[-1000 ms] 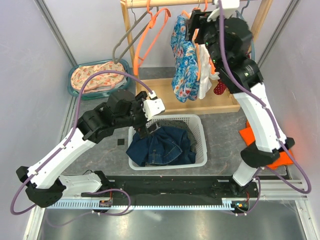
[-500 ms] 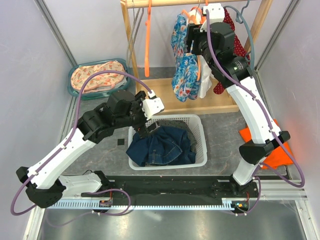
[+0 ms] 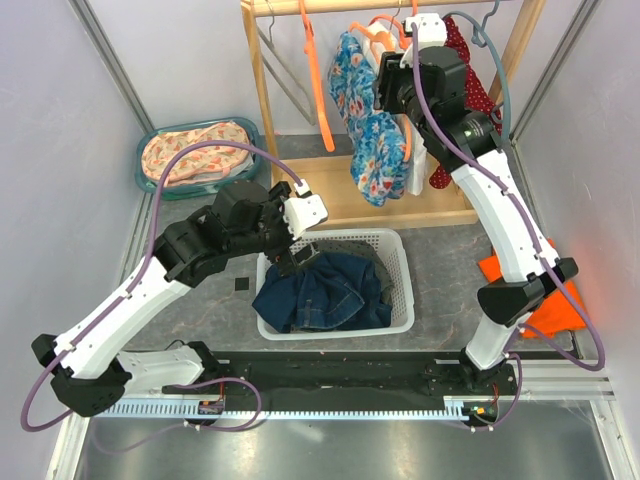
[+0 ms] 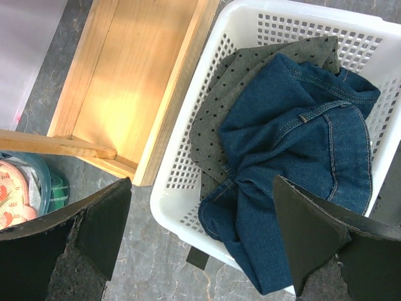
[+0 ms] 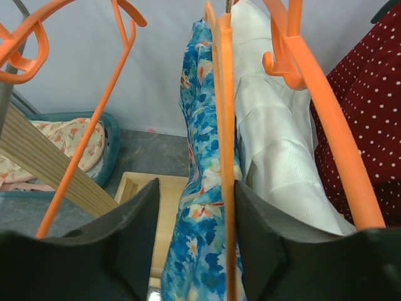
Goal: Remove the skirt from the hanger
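The skirt (image 3: 370,130), blue with a floral print, hangs from an orange hanger (image 3: 372,34) on the wooden rail. My right gripper (image 3: 386,88) is up at the rail, its jaws straddling the skirt (image 5: 200,188) and the hanger's orange bar (image 5: 224,125). The right finger lies against the bar, while a gap shows between the left finger and the cloth. My left gripper (image 3: 295,258) hovers wide open over the far-left corner of the white basket (image 3: 400,250), with nothing between its fingers (image 4: 106,226).
Blue denim (image 4: 301,138) and dotted grey cloth fill the basket (image 4: 250,19). Beside the skirt hang a white garment (image 5: 276,157) and a red dotted one (image 5: 369,125). An empty orange hanger (image 3: 315,80) hangs further left. A teal tub (image 3: 195,150) of cloth sits far left.
My right gripper has come down onto the skirt's hanger and its jaws have narrowed around it. The skirt and the empty hangers have swung. The left arm is still.
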Tool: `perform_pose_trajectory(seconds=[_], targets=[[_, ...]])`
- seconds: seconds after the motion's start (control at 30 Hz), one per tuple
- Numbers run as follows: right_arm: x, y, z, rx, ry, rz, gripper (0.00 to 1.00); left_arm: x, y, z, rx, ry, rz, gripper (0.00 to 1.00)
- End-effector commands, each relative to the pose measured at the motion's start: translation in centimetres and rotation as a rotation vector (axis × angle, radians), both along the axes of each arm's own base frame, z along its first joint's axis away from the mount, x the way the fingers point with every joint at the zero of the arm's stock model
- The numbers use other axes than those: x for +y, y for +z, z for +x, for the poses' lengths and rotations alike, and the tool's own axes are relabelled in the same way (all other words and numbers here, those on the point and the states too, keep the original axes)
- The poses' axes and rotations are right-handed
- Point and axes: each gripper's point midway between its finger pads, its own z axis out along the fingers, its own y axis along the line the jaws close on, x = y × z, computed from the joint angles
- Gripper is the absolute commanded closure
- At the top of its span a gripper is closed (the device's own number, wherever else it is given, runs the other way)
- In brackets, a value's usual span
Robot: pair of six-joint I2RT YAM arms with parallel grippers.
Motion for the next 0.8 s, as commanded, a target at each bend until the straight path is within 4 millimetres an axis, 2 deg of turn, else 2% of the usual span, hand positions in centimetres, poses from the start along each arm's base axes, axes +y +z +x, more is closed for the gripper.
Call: perform_pose_trajectory(seconds=[0.0, 0.1, 0.27, 0.33, 0.37, 0.43, 0.47, 0.57, 0.63, 0.67, 0.77], targets=[[0.8, -0.6, 0.3, 0.018, 0.025, 0.020, 0.51, 0.1, 2.5, 0.0, -0.035, 0.021, -0.080, 0.00], [0.9, -1.5, 0.2, 0.039, 0.029, 0.014, 0.60, 0.2, 2.4, 0.1, -0.035, 0.023, -0.078, 0.00], [0.6, -2.9, 0.3, 0.063, 0.015, -0.002, 0.68, 0.0, 2.6, 0.0, -0.037, 0.019, -0.083, 0.00], [0.5, -2.9, 0.4, 0.060, 0.011, -0.006, 0.75, 0.1, 2.7, 0.0, -0.039, 0.018, -0.083, 0.00], [0.5, -2.8, 0.4, 0.058, 0.010, -0.008, 0.81, 0.1, 2.6, 0.0, -0.036, 0.019, -0.081, 0.00], [0.6, -1.7, 0.3, 0.029, 0.018, -0.001, 0.88, 0.1, 2.4, 0.1, -0.036, 0.019, -0.078, 0.00], [0.5, -1.1, 0.2, 0.016, 0.019, 0.006, 0.99, 0.0, 2.4, 0.0, -0.035, 0.017, -0.076, 0.00], [0.7, 2.4, -0.2, -0.066, 0.040, 0.044, 1.00, 0.0, 2.2, 0.2, -0.033, 0.025, -0.076, 0.00], [0.9, 3.7, -0.4, -0.096, 0.056, 0.055, 1.00, 0.1, 2.1, 0.3, -0.033, 0.029, -0.074, 0.00], [0.7, 5.5, -0.8, -0.133, 0.056, 0.074, 1.00, 0.1, 2.0, 0.4, -0.033, 0.032, -0.072, 0.00], [0.5, 8.2, -1.6, -0.195, 0.064, 0.104, 1.00, 0.2, 1.7, 0.5, -0.035, 0.036, -0.062, 0.00]])
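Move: The near arm of the skirt's orange hanger lies about 1 cm ahead of the right hand, 1 cm to its right and 4 cm below. The floral skirt's middle is roughly 5 cm ahead, 2 cm left and 17 cm below; the white garment, 5 cm ahead, 5 cm right and 15 cm below. The empty hanger is 1 cm ahead, 12 cm left. From the left hand, the skirt's hanger is about 25 cm ahead, 18 cm right, 12 cm up. Sinking about 4 cm, the right hand pinches the floral skirt's orange hanger, then lifts some 2 cm. ##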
